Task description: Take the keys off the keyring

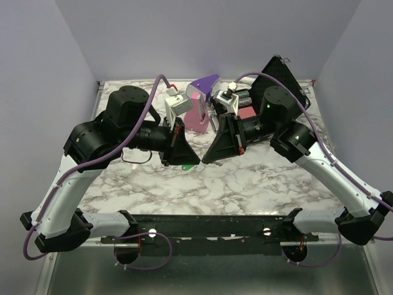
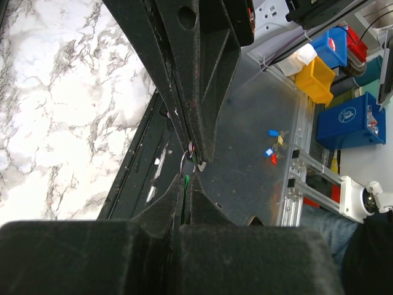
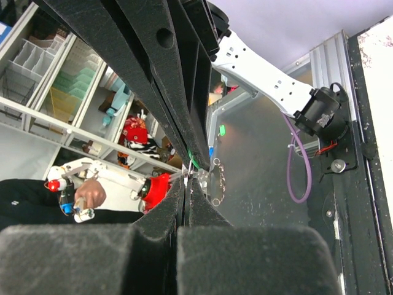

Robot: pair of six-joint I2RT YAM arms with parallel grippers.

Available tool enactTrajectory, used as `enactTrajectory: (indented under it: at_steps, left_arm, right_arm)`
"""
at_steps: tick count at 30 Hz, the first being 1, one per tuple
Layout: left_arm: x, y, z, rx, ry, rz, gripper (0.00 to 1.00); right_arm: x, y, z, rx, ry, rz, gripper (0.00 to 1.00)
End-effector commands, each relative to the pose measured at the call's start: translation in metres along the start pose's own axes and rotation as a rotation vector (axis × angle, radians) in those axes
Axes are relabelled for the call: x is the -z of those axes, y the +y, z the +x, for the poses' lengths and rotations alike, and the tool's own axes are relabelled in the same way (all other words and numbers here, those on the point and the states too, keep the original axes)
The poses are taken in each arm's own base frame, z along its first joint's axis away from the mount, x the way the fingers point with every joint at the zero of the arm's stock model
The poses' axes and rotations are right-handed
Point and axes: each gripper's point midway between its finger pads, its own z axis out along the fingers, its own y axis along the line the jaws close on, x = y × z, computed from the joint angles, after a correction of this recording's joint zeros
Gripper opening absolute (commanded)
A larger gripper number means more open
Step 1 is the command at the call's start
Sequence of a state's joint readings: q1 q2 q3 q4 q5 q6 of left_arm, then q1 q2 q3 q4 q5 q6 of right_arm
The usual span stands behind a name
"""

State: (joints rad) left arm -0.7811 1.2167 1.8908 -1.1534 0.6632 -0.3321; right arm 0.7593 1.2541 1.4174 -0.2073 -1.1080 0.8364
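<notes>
Both grippers meet tip to tip above the marble table (image 1: 245,184). My left gripper (image 1: 194,161) is shut on the green key (image 1: 188,166). In the left wrist view the key shows as a green sliver (image 2: 185,183) pinched between the left gripper's (image 2: 184,179) fingers. The thin grey keyring (image 2: 183,163) bridges the gap to my right gripper (image 2: 198,161). In the right wrist view the right gripper (image 3: 187,181) is shut on the keyring's silvery wire (image 3: 198,174). A short ball chain (image 3: 217,184) hangs beside it, and the green key (image 3: 193,161) sits in the left jaws above.
A purple-and-pink wedge (image 1: 201,104) stands just behind the grippers. Black gear (image 1: 282,77) and a red piece (image 1: 247,114) fill the back right. A black rail (image 1: 209,224) runs along the near edge.
</notes>
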Motion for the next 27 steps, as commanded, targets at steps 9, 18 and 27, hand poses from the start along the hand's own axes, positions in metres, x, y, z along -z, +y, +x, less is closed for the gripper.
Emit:
enactTrajectory:
  at_steps: [9,18,27]
  left_arm:
    - [0.0,0.004,0.009,0.006,0.041,-0.038,0.08]
    - [0.025,-0.006,-0.015,-0.05,-0.102,-0.097,0.79]
    - [0.053,-0.033,-0.055,-0.065,-0.414,-0.039,0.86]
  right_arm:
    - [0.006,0.019,0.011,0.021,0.06,-0.047,0.01]
    - [0.006,0.019,0.0,0.06,0.004,-0.011,0.01]
    - [0.007,0.038,-0.017,0.128,-0.071,-0.032,0.01]
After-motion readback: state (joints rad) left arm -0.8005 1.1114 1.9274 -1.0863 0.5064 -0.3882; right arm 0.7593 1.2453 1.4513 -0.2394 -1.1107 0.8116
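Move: The left fingers are shut on the green tag, whose middle is about 1 cm to the left, 1 cm back and 1 cm below the left hand point. The keyring bridges the fingertips, some 2 cm to the left hand's right, level with it fore and aft. From the right hand, shut at the ring, the tag lies about 3 cm left and 1 cm back; a loose-hanging metal piece sits about 2 cm right and 1 cm back. Let go of the green tag: after easing down barely half a centimetre, spread the left fingers from shut to nearly wide open, then lift the left gripper about 4 cm and draw it some 2 cm left, away from the keyring, tilting slightly. Keep the right gripper shut on the ring, almost in place. ##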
